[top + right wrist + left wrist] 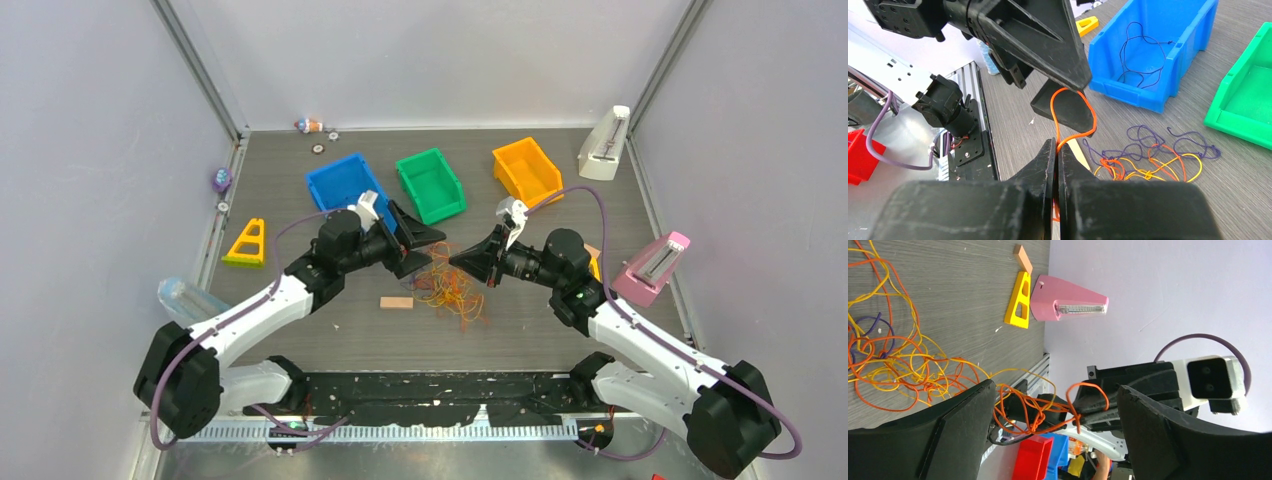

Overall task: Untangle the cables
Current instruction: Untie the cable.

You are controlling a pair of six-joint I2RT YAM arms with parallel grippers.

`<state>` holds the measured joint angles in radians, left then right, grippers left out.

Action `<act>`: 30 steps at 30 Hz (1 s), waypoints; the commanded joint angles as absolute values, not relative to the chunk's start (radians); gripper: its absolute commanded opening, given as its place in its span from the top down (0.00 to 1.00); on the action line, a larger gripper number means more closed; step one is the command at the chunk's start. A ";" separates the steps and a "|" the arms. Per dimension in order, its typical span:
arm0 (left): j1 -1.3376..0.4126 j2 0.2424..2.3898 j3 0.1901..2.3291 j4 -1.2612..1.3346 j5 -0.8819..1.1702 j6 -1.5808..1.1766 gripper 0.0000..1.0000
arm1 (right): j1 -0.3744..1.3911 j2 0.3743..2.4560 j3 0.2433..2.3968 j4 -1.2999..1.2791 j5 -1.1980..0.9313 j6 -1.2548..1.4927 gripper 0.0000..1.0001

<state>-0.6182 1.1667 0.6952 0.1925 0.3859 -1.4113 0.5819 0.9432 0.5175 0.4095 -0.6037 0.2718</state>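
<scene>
The cables [452,292] lie as a loose tangle of orange, yellow and dark purple strands mid-table, and spread flat on the boards in the left wrist view [893,365]. My right gripper [1055,144] is shut on an orange cable [1075,116], which loops up from its tips. Orange strands [1040,412] stretch from the pile to that grip, knotted midway. My left gripper [1055,387] stands open around them, touching nothing. From above, the left gripper [430,250] and the right gripper [457,259] meet tip to tip over the tangle. More strands [1153,160] rest below.
Blue bin [335,183] holds one dark thin cable [1143,55]; green bin [445,205] and orange bin [540,185] stand behind. White metronome [603,145], pink metronome [650,268], yellow wedge [247,243], wooden block [396,302] and plastic bottle [185,297] ring the work area.
</scene>
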 commanded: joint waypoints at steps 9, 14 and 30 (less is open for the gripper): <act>-0.651 1.201 0.749 0.298 0.357 -1.403 0.31 | 0.581 0.959 0.514 0.485 -0.621 0.276 0.94; -0.672 1.245 0.807 0.312 0.379 -1.344 0.67 | 0.582 1.002 0.515 0.518 -0.653 0.294 0.94; -0.661 1.271 1.122 0.070 0.544 -0.883 1.00 | 0.584 1.162 0.462 0.656 -0.631 0.356 0.01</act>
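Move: The right hand still pinches an orange cable loop, which sticks out towards the left hand's open fingers: about 3 cm right and 1 cm back of the left hand, level with it. The rest of the cable tangle hangs and lies some 16 cm below, about 3 cm ahead of the right hand and 1 cm to its left. From the left hand, the wooden block is roughly 8 cm left, 2 cm back and 19 cm down; the green bin is about 24 cm ahead, 17 cm down. The left fingers shut on the orange loop while the right still grips it, the left hand dipping slightly and easing right; it then lifts about 9 cm, some 4 cm right overall, tipping its fingers up and turning clockwise. Once the left has closed, the right fingers open wide and let go, and that hand sinks about 4 cm towards the tangle. ##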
